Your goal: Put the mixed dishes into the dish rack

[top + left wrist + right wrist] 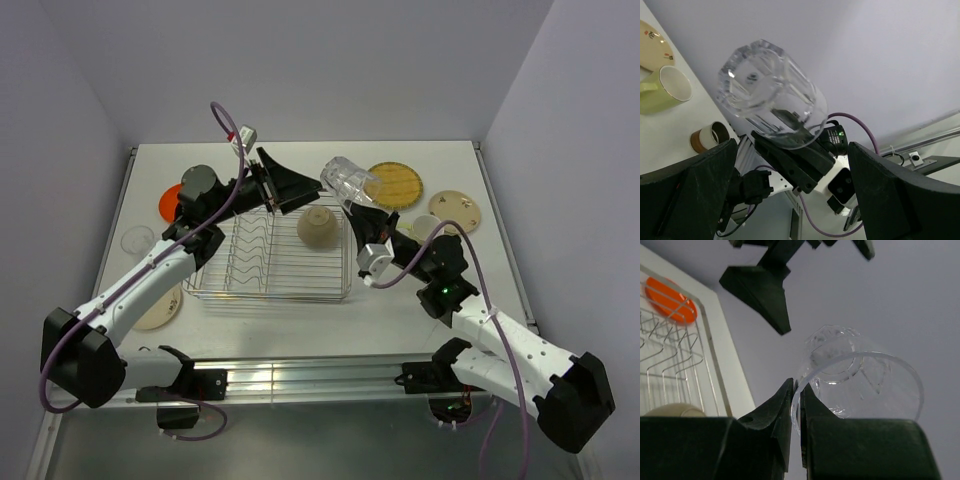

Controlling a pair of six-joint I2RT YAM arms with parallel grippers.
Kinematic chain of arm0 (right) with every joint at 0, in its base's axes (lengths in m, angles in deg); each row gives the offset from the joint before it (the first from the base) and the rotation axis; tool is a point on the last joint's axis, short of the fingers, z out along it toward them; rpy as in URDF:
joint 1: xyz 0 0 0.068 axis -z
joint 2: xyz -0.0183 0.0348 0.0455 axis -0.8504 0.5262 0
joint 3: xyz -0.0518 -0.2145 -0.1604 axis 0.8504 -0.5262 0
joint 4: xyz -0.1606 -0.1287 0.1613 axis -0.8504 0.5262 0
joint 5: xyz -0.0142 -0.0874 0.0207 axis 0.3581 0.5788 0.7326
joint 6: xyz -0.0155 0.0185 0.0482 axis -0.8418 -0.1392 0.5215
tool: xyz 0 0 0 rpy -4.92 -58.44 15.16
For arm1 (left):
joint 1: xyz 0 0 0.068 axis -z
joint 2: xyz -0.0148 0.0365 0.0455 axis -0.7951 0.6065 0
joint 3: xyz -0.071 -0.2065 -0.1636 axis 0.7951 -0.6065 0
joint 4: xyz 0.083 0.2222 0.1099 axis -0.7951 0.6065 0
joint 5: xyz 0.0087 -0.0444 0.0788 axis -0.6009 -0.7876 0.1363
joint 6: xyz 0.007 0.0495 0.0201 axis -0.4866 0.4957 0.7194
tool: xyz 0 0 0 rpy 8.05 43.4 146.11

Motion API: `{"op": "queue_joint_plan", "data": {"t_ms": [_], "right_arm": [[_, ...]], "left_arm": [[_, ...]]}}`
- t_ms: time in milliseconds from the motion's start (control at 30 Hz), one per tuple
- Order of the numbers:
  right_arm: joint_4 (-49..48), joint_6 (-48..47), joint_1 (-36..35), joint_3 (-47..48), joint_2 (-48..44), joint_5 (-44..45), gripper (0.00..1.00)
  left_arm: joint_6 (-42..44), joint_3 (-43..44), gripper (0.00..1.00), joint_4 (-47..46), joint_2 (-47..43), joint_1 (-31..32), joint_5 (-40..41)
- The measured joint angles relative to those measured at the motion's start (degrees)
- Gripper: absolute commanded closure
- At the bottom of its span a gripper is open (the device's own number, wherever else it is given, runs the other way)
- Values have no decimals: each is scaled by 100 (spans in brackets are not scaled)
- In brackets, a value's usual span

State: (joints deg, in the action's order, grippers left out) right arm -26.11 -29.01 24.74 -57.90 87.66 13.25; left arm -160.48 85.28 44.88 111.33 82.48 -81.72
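Note:
My right gripper [357,203] [799,390] is shut on the rim of a clear plastic cup [349,180] [860,380] [770,95], held tilted in the air over the back right corner of the dish rack [245,285]. My left gripper [292,178] [792,145] hangs wide open just left of the cup, facing it, with nothing between its fingers [890,185]. A beige bowl [318,227] lies inside the wire rack. The yellow woven plate [393,184] and a tan plate [455,211] lie at the back right. The orange plate [170,205] lies at the back left.
A pale green mug [662,90] and a brown cup [710,136] stand on the table right of the rack. Another clear cup [138,240] and a tan plate [162,308] lie left of the rack.

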Motion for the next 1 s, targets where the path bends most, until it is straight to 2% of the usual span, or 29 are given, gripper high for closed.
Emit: {"op": "queue_joint_plan", "data": {"t_ms": [367,900,1000], "right_arm": [[-940,-411,-754,-136,103,315,100],[-964,-741,-1023,-431,205,-210,100],[-953,-844,-1023,-433,205,-302,100]], "left_arm": [[26,2,1,201,-2,0,-85],[28,4,1,166,-2,0,-765],[28,4,6,190,-2,0,-868]]}}
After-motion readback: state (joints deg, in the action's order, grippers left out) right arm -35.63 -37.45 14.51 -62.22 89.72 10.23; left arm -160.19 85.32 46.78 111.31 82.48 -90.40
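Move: The right hand holds the clear glass by its rim, and the left gripper's open fingers wait about 10 cm to its left, level ahead and some 4 cm higher. From the left hand, the glass lies about 8 cm right, 3 cm ahead and 2 cm above. Far below, the upturned bowl is about 14 cm ahead and 3 cm right of the left hand; the rack's middle is about 10 cm ahead and 11 cm left of it, both roughly 33 cm down. Still pinching the glass at its rim, the right hand carries it base-first back and to the left, about 5 cm each way, into the mouth of the left gripper; it rises a couple of centimetres, then sinks again, swinging some 10 degrees counter-clockwise and tilting up. The left hand draws back 2 to 3 cm, turning slightly clockwise, fingers wide open. Whether they touch the glass can't be seen. ##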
